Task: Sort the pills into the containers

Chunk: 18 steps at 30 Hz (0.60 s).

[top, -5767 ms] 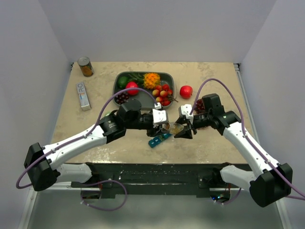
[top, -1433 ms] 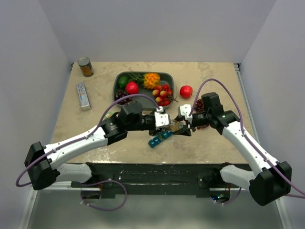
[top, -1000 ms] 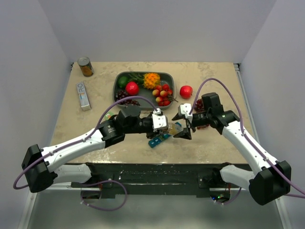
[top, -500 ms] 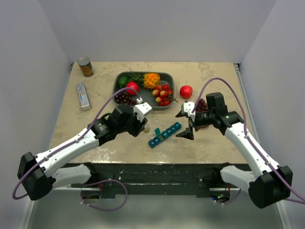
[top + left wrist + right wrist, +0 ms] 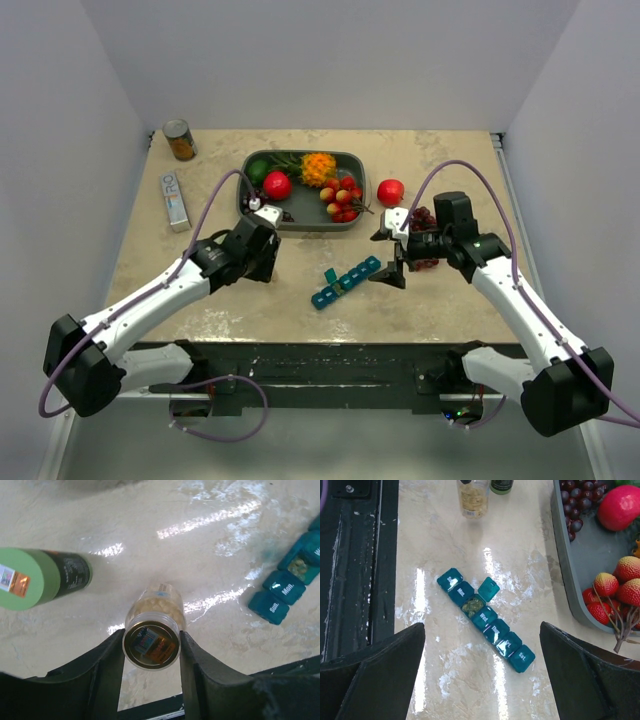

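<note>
The teal containers strip (image 5: pixel 346 282) lies slantwise on the table between the arms, also seen in the right wrist view (image 5: pixel 495 627). One lid (image 5: pixel 488 588) stands open, and greenish-yellow pills (image 5: pixel 472 606) fill that compartment. My left gripper (image 5: pixel 152 647) is shut on a clear pill bottle (image 5: pixel 152 630) holding pale pills, left of the strip (image 5: pixel 285 587). In the top view that gripper (image 5: pixel 262 262) sits well left of the strip. My right gripper (image 5: pixel 393 262) hangs open just right of the strip, nothing between its fingers (image 5: pixel 380 665).
A small green bottle (image 5: pixel 40 577) stands beside the held bottle. The grey fruit tray (image 5: pixel 245 175) sits behind, with a red apple (image 5: pixel 390 191) and dark grapes (image 5: pixel 425 215) to its right. A can (image 5: pixel 180 140) and a white box (image 5: pixel 175 200) are at the far left.
My left arm has swung back to the left with the pill bottle, uncovering the strip. The right gripper has opened wide and moved slightly toward the far side of the table.
</note>
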Each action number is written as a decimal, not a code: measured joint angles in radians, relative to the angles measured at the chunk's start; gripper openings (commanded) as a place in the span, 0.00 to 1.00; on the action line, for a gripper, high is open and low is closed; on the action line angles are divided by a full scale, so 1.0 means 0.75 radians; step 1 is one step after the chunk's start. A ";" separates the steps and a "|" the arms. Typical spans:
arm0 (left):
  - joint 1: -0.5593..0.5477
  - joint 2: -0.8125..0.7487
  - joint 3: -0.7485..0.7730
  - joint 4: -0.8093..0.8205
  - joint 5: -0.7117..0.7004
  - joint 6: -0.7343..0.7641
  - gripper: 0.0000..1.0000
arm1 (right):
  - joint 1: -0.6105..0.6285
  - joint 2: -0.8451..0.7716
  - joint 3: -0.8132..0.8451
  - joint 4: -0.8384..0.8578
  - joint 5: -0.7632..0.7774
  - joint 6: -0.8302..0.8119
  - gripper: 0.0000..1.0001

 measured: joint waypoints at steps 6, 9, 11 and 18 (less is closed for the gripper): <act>0.017 -0.012 -0.091 -0.022 -0.123 -0.215 0.00 | -0.005 0.000 -0.014 0.067 0.032 0.068 0.99; 0.039 -0.038 -0.154 -0.023 -0.152 -0.299 0.00 | -0.006 0.001 -0.030 0.095 0.040 0.089 0.98; 0.061 -0.063 -0.198 -0.021 -0.163 -0.350 0.00 | -0.006 0.002 -0.036 0.105 0.045 0.101 0.98; 0.098 -0.162 -0.281 0.012 -0.199 -0.471 0.08 | -0.006 0.003 -0.040 0.139 0.068 0.131 0.97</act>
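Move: The left hand holds the capped pill bottle, and the bare patch of table it is being carried to lies about 6 cm to this hand's left, 2 cm back and some 11 cm below. The green bottle stands roughly 9 cm left and 6 cm ahead of the hand. The middle of the teal pillbox is about 19 cm to its right, level with it. From the idle, open right hand, that patch lies some 35 cm left, 2 cm back and 17 cm lower. The left hand keeps its grip on the pill bottle and carries it away from the pillbox, about 5 cm to the left and slightly back, sinking some 4 cm towards the bare table just short of the green bottle. The hand turns some 25 degrees counter-clockwise on the way; the sinking stops before the end while it still eases left, and whether the bottle's base touches the table can't be seen. ##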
